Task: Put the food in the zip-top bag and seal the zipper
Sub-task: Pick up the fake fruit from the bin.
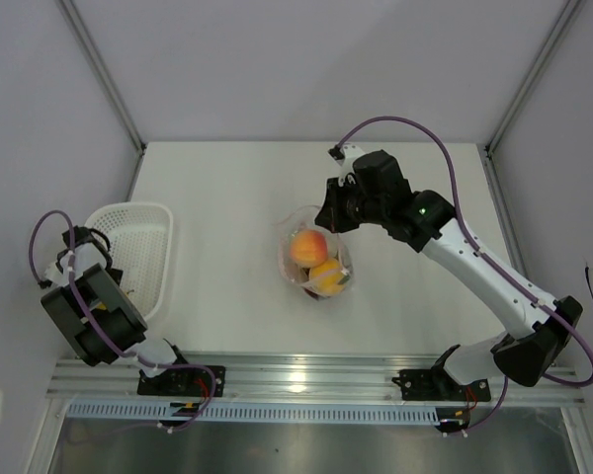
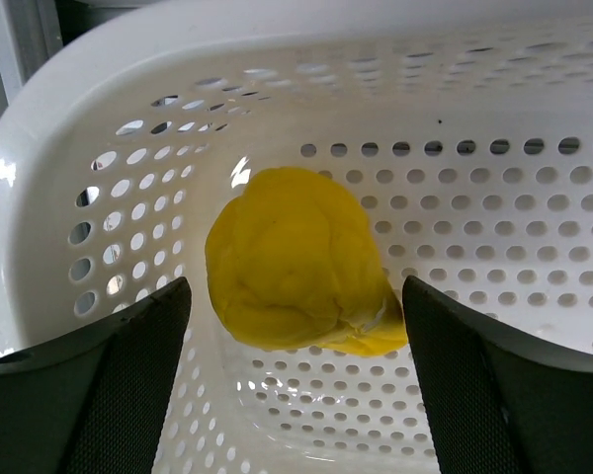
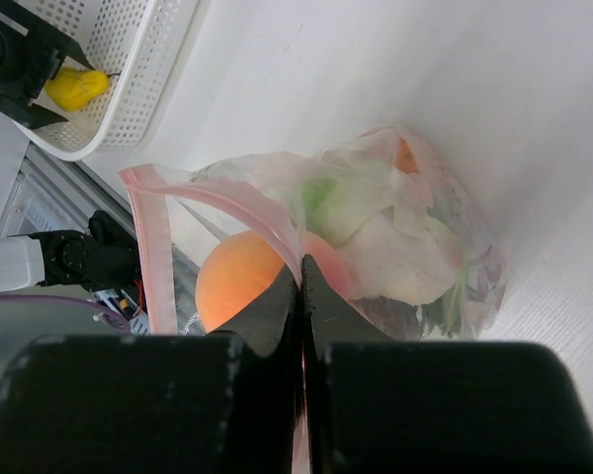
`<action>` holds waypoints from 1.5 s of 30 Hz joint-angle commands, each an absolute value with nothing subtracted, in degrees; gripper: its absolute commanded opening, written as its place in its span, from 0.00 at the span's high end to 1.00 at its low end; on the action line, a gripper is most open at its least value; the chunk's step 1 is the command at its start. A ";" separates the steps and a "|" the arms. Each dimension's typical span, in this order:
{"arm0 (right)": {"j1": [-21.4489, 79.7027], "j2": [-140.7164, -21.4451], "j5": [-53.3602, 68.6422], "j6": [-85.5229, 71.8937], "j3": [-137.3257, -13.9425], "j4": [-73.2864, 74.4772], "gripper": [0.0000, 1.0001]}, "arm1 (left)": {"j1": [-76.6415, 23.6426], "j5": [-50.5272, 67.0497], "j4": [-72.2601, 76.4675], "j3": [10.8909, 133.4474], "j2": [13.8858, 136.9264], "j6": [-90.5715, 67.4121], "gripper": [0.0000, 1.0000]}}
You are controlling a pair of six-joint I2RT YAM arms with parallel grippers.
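A yellow toy food piece [image 2: 292, 262] lies inside the white lattice basket [image 2: 494, 188]. My left gripper [image 2: 296, 380] is open, one finger on each side of the piece with a gap on both sides. The clear zip-top bag [image 3: 415, 247] rests mid-table holding an orange round piece [image 3: 232, 286], a pale green-white leafy piece [image 3: 376, 227] and other food. My right gripper [image 3: 301, 275] is shut on the bag's pinkish-red zipper [image 3: 153, 247] and holds the mouth up. From above, the bag [image 1: 316, 259] sits under the right gripper [image 1: 328, 219].
The basket [image 1: 138, 242] stands at the table's left edge, with the left gripper [image 1: 124, 293] reaching into its near end. A metal rail runs along the near table edge [image 1: 296, 380]. Grey walls enclose the table's back and sides.
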State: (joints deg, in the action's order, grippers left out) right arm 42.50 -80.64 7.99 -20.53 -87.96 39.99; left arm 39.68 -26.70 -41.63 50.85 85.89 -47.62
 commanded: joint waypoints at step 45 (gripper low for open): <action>42.71 -82.62 2.73 -21.89 -90.26 39.37 1.00 | -8.68 44.30 -1.50 53.52 46.41 -49.23 0.71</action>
State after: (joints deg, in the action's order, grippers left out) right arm 42.52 -82.96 4.49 -21.06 -87.53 39.99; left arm -2.28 35.07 -9.85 50.74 47.22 -48.60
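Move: Between the left hand's open fingers, its middle about 1 cm below the point midway between the pads, sits the yellow fake fruit. The bin's middle is some 8 cm ahead of that hand and 4 cm to its right. The open zip-top bag lies roughly 49 cm to the right and 7 cm farther out, its middle some 6 cm higher. From the right hand, the yellow fruit is about 51 cm to the left, 10 cm back and 27 cm below. Closing on the yellow fruit almost in place, the left hand pinches it, then lifts it out of the bin, speeding up as it sweeps right about 33 cm, up nearly 30 and forward some 11 towards the bag. Its wrist tips up and swings clockwise until the fingers point nearly level, forward and right. The right hand, still shut on the bag, sinks about 2 cm. ##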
